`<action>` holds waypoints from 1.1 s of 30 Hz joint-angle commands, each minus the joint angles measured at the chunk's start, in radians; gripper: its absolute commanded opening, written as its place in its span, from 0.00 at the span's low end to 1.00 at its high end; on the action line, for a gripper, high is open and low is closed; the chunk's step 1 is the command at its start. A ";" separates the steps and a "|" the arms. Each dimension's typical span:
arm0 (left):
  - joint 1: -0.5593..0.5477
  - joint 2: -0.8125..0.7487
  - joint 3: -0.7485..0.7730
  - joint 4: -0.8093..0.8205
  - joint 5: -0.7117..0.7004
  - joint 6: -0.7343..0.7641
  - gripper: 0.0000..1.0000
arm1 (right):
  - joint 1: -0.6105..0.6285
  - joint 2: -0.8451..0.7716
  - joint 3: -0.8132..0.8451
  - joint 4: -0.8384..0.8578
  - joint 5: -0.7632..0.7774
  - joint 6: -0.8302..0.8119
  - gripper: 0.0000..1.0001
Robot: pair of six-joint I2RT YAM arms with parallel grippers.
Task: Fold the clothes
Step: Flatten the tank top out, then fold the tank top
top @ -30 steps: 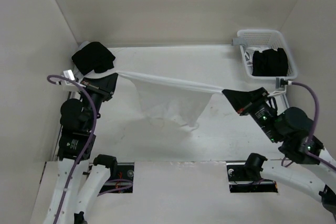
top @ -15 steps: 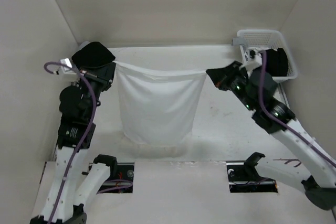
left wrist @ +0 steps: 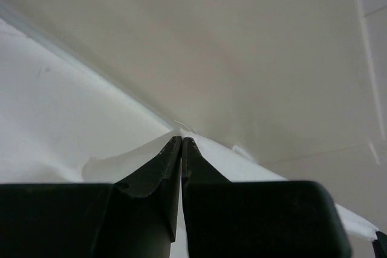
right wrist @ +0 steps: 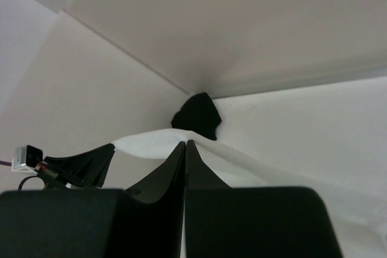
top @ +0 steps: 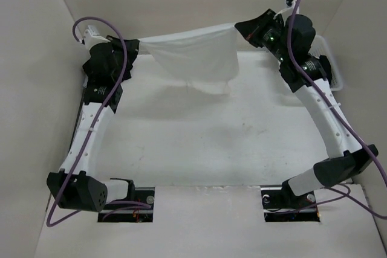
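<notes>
The clothes (top: 195, 55), a thin white camisole, hang stretched in the air between my two grippers, high up near the back wall. My left gripper (top: 135, 46) is shut on one corner of its bottom hem and my right gripper (top: 237, 29) is shut on the other corner. The lower part sags and bunches towards the right, above the table. In the left wrist view the closed left gripper (left wrist: 181, 139) pinches the white fabric (left wrist: 239, 162). In the right wrist view the closed right gripper (right wrist: 185, 143) holds the fabric (right wrist: 148, 140), which runs across to the left gripper (right wrist: 84, 162).
A white lattice basket (top: 336, 70) stands at the back right, mostly hidden behind my right arm. A black garment (right wrist: 196, 116) lies in the far left corner of the table. The white table (top: 199, 143) is walled on three sides.
My right arm has risen and both arms have swung towards the back wall. The camisole, whose lower end hung down towards the table half a second ago, now hangs in the air and has bunched up.
</notes>
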State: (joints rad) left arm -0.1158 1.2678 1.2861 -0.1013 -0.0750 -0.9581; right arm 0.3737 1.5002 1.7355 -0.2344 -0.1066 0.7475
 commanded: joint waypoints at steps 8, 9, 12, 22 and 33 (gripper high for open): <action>-0.017 -0.168 -0.331 0.239 0.000 -0.054 0.01 | -0.009 -0.185 -0.405 0.199 -0.074 0.019 0.02; -0.017 -0.198 -0.408 0.258 0.001 -0.059 0.01 | 0.000 -0.214 -0.497 0.240 -0.077 0.027 0.02; -0.009 -0.310 -0.640 0.279 0.021 -0.070 0.01 | 0.053 -0.290 -0.765 0.349 -0.064 0.039 0.02; 0.071 -0.750 -1.137 0.010 0.168 -0.047 0.02 | 0.248 -0.374 -1.381 0.615 0.019 0.191 0.02; -0.029 -1.076 -1.039 -0.408 0.066 -0.090 0.02 | 0.583 -0.803 -1.548 0.305 0.220 0.371 0.03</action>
State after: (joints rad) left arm -0.1272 0.1921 0.1646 -0.4297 0.0341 -1.0554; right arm 0.9268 0.7628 0.1749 0.1497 0.0242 1.0565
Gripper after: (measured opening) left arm 0.026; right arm 0.026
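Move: Both hands are high over the far part of the table, holding the tank top by two hem corners. The bare table middle, where it will be laid, is about 15 cm back, 13 right and 38 below the left hand, and about 14 back, 17 left and 46 below the right. The black cloth lies some 15 cm left of the left hand, 6 farther out and 37 below; the white basket about 29 right of the right hand, 8 farther out and 40 below. Each gripper keeps its pinch on a hem corner and, after a slight lift, swings down and back towards the robot, laying the straps end first over the table middle. The left drops about 30 cm, tipping down some 20 degrees; the right drops about 40, drawing back nearly 30, then eases up a little, tipped down and turned counter-clockwise. ##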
